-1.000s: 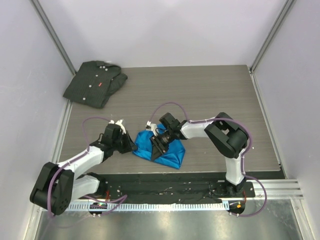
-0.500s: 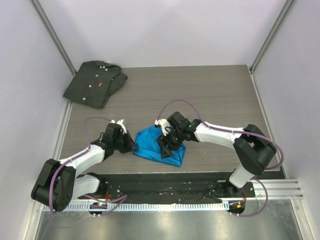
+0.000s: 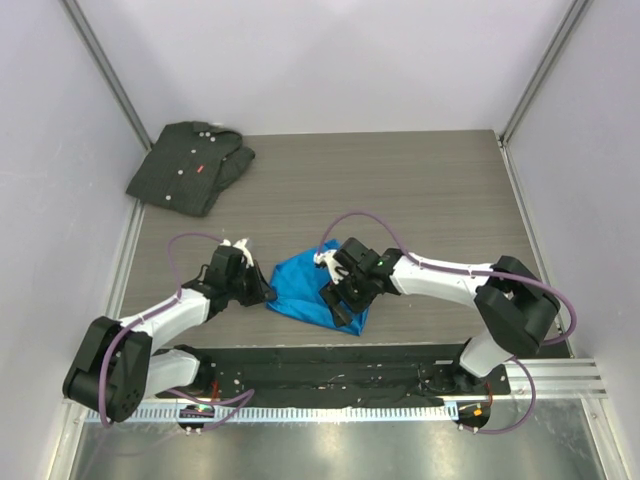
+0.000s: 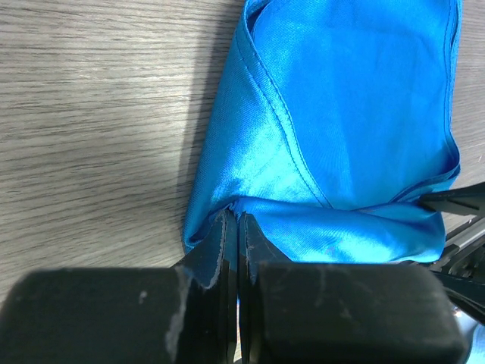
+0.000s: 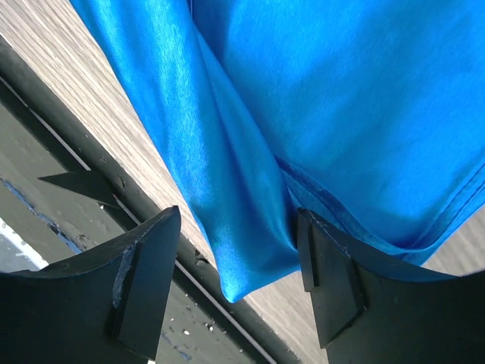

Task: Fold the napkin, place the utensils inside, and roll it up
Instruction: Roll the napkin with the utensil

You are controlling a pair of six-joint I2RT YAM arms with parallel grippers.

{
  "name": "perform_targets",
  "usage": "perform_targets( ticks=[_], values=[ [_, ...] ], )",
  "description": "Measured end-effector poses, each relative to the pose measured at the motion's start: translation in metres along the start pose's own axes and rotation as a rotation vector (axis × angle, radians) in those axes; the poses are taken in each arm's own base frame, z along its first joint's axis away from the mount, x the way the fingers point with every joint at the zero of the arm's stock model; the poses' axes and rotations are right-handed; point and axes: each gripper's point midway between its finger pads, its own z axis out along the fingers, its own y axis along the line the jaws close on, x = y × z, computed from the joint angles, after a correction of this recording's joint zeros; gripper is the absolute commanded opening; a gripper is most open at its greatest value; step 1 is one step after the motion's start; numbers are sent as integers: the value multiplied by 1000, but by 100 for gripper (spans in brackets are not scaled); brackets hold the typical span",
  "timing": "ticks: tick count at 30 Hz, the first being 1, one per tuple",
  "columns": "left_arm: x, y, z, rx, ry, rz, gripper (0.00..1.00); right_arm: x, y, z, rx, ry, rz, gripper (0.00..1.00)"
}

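Note:
The bright blue napkin (image 3: 300, 285) lies crumpled and folded over itself near the table's front edge. My left gripper (image 3: 263, 294) is shut, pinching the napkin's left edge, and the cloth (image 4: 348, 129) bunches at its tips (image 4: 232, 221). My right gripper (image 3: 339, 298) hangs low over the napkin's near right part, jaws open. A hanging fold and corner of the napkin (image 5: 250, 220) sits between its fingers (image 5: 148, 265) with a gap on the left side. The utensils are out of view.
A dark grey buttoned shirt (image 3: 190, 165) lies at the back left corner of the wooden table (image 3: 420, 190). The black strip along the table's front edge (image 5: 53, 220) runs just beyond the napkin's corner. Walls close in left and right.
My right gripper has opened and slid to the right along the napkin, its elbow swinging out to the right. The left gripper keeps its pinch in the same place.

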Motion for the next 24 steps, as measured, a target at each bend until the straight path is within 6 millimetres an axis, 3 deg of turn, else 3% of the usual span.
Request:
perform_targets(
  ticks=[7, 13, 18, 24],
  values=[
    [0, 0, 0, 0, 2, -1, 0, 8, 10, 0, 57, 19, -6, 68],
    [-1, -1, 1, -1, 5, -2, 0, 11, 19, -2, 83, 16, -10, 61],
    [0, -1, 1, 1, 8, -2, 0, 14, 20, -3, 85, 24, 30, 44],
    [-1, -2, 3, 1, 13, -3, 0, 21, 30, 1, 34, 64, 83, 44]
  ],
)
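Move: The right end of the napkin roll is between my open right fingers, its tip about 3 cm to the right, 2 cm back and 1 cm below. The roll's left end is pinched in my left hand, some 20 cm left and 5 cm ahead of my right hand. The unrolled napkin lies about 10 cm ahead and 7 cm left of my right hand, and the table's near edge some 8 cm behind it. From my left hand, the roll's right end is about 23 cm right and 7 cm back. With my right fingers astride the right end of the napkin roll, I draw that hand back some 3.5 cm towards the table's near edge, closing the fingers by about a quarter of their range until they hug the roll from both sides. My left hand stays put, fingers shut on the roll's left end. ##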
